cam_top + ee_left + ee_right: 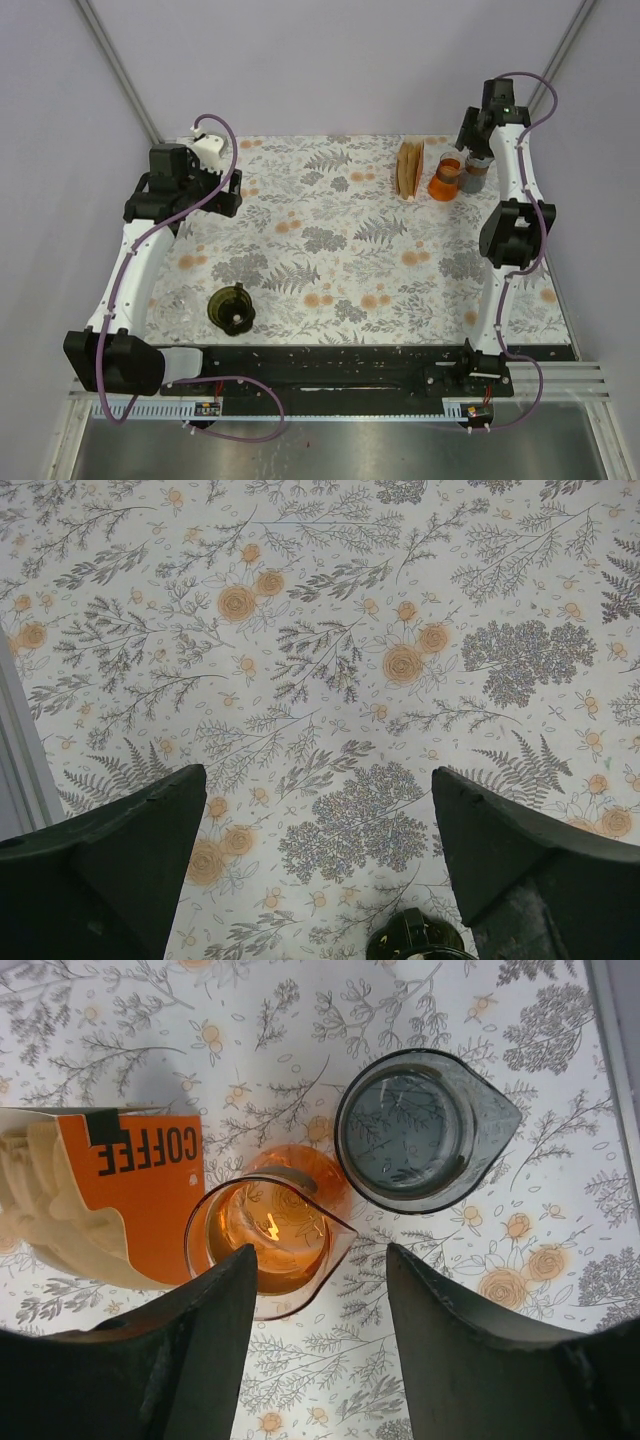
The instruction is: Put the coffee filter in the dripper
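Beige coffee filters (50, 1200) stand in an orange sleeve marked COFFEE (150, 1195); from above the pack (410, 168) is at the back right. The dark green dripper (232, 307) sits near the front left, and its edge (415, 938) shows at the bottom of the left wrist view. My right gripper (320, 1260) hangs open above the cloth, just right of the pack, its left finger over the rim of an orange cup. It holds nothing. From above, this gripper (472, 155) is at the back right. My left gripper (318, 775) is wide open over bare cloth at the back left (228, 190).
An orange spouted cup (268, 1232) and a grey spouted cup (420, 1128) stand side by side right of the filter pack. The flowered cloth (340, 250) covers the table. The walls close in at the back and on both sides.
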### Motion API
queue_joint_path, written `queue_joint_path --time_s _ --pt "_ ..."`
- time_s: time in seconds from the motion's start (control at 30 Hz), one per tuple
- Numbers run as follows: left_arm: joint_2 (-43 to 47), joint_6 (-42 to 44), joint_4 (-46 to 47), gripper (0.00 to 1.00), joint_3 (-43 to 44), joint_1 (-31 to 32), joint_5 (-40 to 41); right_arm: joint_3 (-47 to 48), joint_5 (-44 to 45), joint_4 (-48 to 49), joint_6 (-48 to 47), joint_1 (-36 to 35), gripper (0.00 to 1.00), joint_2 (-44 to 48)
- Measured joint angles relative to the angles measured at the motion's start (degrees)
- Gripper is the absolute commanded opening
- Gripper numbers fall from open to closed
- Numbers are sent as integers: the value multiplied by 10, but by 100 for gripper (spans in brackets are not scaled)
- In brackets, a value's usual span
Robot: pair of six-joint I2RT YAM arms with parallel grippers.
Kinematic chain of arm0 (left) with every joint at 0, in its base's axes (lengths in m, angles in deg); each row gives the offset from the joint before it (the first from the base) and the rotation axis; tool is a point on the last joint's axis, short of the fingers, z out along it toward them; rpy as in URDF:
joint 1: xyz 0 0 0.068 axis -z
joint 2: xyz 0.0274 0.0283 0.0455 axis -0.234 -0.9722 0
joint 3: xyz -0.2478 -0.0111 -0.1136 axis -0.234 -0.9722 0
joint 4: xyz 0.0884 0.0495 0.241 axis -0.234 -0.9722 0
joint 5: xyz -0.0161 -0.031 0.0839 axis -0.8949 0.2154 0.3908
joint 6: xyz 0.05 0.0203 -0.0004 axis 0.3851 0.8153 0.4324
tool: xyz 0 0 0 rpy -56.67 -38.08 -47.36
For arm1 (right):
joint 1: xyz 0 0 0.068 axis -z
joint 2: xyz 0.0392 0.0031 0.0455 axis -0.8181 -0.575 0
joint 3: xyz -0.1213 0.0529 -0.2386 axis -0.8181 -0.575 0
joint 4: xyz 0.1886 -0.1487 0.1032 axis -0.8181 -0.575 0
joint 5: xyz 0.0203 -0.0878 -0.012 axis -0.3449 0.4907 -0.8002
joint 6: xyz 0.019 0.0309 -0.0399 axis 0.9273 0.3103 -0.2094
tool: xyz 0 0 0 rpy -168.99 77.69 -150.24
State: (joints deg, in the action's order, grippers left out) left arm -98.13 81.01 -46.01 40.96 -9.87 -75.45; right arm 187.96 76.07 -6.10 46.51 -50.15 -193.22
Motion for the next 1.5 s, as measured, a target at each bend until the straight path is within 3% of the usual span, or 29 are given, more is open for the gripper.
queue_joint_path --time_s 0.37,0.57,0.8,1.1,1.23,1.5 --pt "-5 -2 -14 99 0 0 0 27 0 -38 14 0 47 -55" --pt "-7 -2 -18 99 0 0 0 15 -1 -37 15 0 45 -56" --pt "-7 -2 -23 99 0 0 -1 15 -6 -37 18 0 31 -56" --pt "-7 -2 -23 99 0 0 -1 15 -17 -36 24 0 38 -58" --pt "-7 -2 -24 99 0 0 -1 15 -21 -36 27 0 36 -70" --pt "-7 -2 -25 99 0 0 -2 12 -32 -36 33 0 16 -81"
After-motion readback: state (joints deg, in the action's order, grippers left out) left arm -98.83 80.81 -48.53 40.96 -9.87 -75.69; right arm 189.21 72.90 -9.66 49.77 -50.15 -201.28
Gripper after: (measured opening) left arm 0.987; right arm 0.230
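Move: The orange carafe's middle stands about 4 cm to the right gripper's left and 1 cm ahead, some 12 cm below, with its spout side almost under the fingers. The grey carafe is about 5 cm to this gripper's right and 3 cm ahead. The coffee filter box lies about 15 cm to its left and 4 cm ahead. From the left gripper the orange carafe is roughly 20 cm ahead and 56 cm to the right. Lower the right gripper about 7.5 cm onto the spout side of the orange carafe's rim, most of it early, then a pause and a last short drop with a slight drift left. Narrow the fingers from roughly two-thirds open to about a quarter on the way, one inside the glass and one outside, to pinch the rim at the spout, while tipping the fingers some 10 degrees steeper. ##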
